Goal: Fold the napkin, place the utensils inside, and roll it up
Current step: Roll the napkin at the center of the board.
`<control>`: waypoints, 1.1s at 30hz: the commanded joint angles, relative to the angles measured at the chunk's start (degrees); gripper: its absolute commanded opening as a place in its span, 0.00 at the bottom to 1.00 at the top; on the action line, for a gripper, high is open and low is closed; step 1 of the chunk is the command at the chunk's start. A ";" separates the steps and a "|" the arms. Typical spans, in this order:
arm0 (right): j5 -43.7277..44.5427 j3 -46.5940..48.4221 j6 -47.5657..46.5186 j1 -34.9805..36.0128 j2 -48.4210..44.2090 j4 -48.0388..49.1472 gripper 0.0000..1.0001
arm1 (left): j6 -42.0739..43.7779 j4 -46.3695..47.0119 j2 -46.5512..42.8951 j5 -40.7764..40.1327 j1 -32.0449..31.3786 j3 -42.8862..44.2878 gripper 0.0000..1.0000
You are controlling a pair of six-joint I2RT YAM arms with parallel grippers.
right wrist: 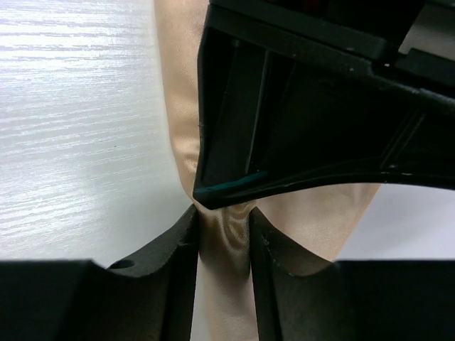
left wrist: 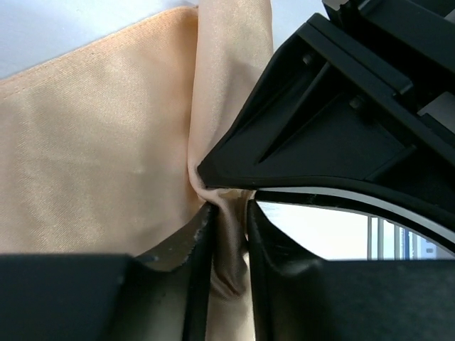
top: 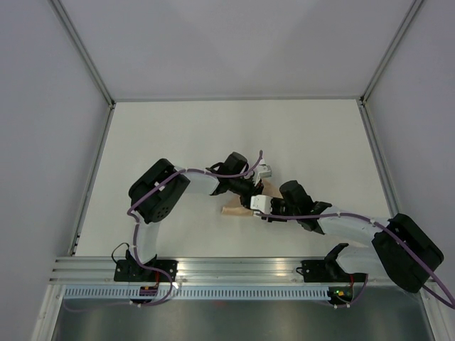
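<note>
The peach-orange napkin [top: 238, 210] lies partly spread out flat at mid-table, mostly covered by both grippers. My left gripper [top: 254, 193] comes down on it from the left and my right gripper [top: 264, 210] from the right, tip to tip. In the left wrist view the napkin [left wrist: 92, 142] spreads out flat to the left, and a fold of it fills the narrow gap in my left gripper [left wrist: 229, 209]. In the right wrist view my right gripper [right wrist: 222, 213] pinches a ridge of the napkin [right wrist: 178, 85]. The utensils are hidden.
The white table [top: 178, 142] is bounded by grey walls with metal corner posts [top: 85, 57]. An aluminium rail [top: 234, 266] runs along the near edge, carrying both arm bases.
</note>
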 commanded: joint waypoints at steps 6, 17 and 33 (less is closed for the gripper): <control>-0.90 0.78 1.00 -0.51 1.75 -8.08 0.17 | -4.99 -3.16 -5.87 -5.30 0.26 -3.57 0.49; -11.52 9.30 -2.60 -8.05 8.42 -20.54 0.14 | -12.28 13.70 -20.71 -21.17 2.89 -15.86 0.53; -23.31 30.12 -9.62 -16.76 32.40 -38.83 0.11 | 10.71 20.59 -39.37 -57.24 -12.39 -30.30 0.59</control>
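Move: The rolled napkin is between both my hands' fingers, its middle practically at my left pads and about 2 cm left of my right pads, which hold it some 3 cm right of the left ones. The still-flat flap lies about 6 cm ahead of either hand, roughly level with the left pads and 3 cm left of the right ones, a centimetre or two lower. My left fingers, already loosening, open about twice as wide and let go of the roll; that hand pulls away to the left and up, about 8 cm over and 10 cm high, swinging counter-clockwise and rolling at the wrist. Meanwhile my right hand keeps its pinch and rolls the bundle forward towards the flap, turning some 30 degrees while travelling about 2.5 cm low over the board. ##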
